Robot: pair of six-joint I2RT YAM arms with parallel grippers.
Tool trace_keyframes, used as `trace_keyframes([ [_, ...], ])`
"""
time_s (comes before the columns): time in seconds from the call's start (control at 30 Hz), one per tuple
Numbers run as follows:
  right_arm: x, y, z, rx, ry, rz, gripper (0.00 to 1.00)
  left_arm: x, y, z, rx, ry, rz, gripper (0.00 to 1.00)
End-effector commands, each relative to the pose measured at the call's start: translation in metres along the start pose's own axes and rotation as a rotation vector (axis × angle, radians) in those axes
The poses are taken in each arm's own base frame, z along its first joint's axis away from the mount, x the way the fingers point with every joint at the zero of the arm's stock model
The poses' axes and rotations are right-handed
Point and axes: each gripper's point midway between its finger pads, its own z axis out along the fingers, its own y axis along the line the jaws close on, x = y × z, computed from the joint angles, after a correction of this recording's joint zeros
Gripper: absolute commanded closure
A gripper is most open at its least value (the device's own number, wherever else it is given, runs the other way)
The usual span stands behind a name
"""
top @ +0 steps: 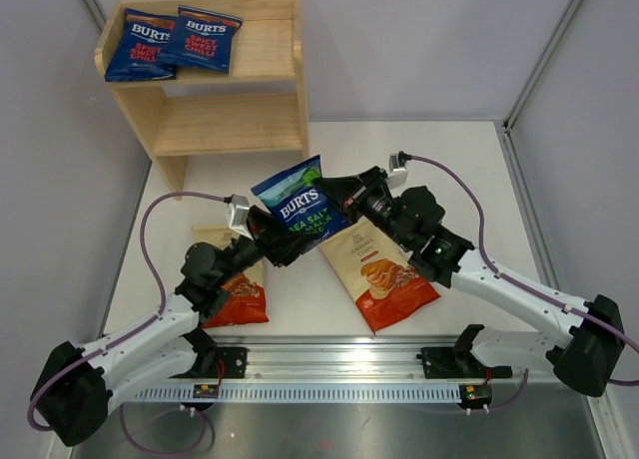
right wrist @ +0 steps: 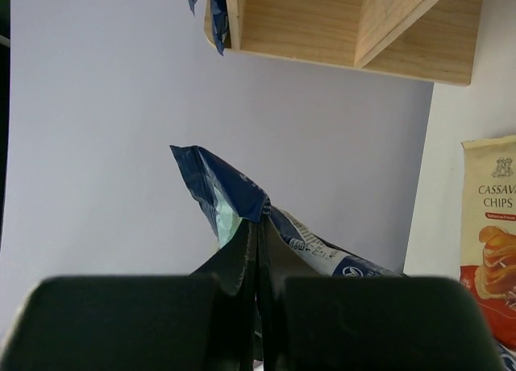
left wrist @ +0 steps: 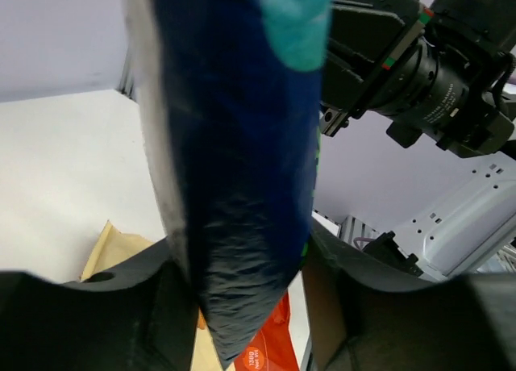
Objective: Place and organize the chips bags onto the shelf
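Note:
The green-topped blue BURTS bag (top: 298, 210) hangs in the air over the table's middle, held between both grippers. My left gripper (top: 266, 231) grips its lower left end; in the left wrist view the bag (left wrist: 234, 145) fills the space between the jaws of the left gripper (left wrist: 242, 246), touching both. My right gripper (top: 335, 194) is shut on the bag's right edge, pinching a corner (right wrist: 234, 189) at its fingertips (right wrist: 258, 226). Two more blue BURTS bags (top: 170, 40) lie on the top of the wooden shelf (top: 230, 125). One cream bag (top: 379, 271) lies under the right arm, another (top: 238, 291) under the left arm.
The shelf stands at the far left, its lower tier bare; its underside shows in the right wrist view (right wrist: 339, 24). The cream bag's orange bottom (left wrist: 262, 339) lies below the left jaws. The right wrist's camera (left wrist: 419, 64) is close beside the held bag. Grey walls enclose the table.

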Motion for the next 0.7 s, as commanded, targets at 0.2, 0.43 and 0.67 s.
trace_keyframes([
  [0.2, -0.027, 0.031, -0.034, -0.061, -0.124, -0.111, 0.66, -0.040, -0.052, 0.006, 0.192, -0.043, 0.021, 0.72],
  [0.43, -0.026, 0.058, -0.060, -0.148, 0.117, -0.576, 0.21, -0.051, -0.080, 0.020, 0.289, 0.081, -0.071, 0.75],
  [0.67, 0.014, 0.083, -0.112, -0.360, 0.480, -0.874, 0.14, -0.049, -0.114, 0.025, 0.491, 0.264, -0.239, 0.74],
])
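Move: The sea salt and vinegar bag, still in the shut right fingers, has its middle about 4 cm ahead of and 4 above the left hand. From the right hand, that middle lies some 4 cm left, 1 back and 4 below. Far below the left hand, roughly 27 cm, lie the two cassava bags: one 16 cm right and 2 ahead, the other 19 left and level with it. Left hand pinches the bag's lower edge, rising about 8 cm and back; right opens, withdrawing rightward and up. ##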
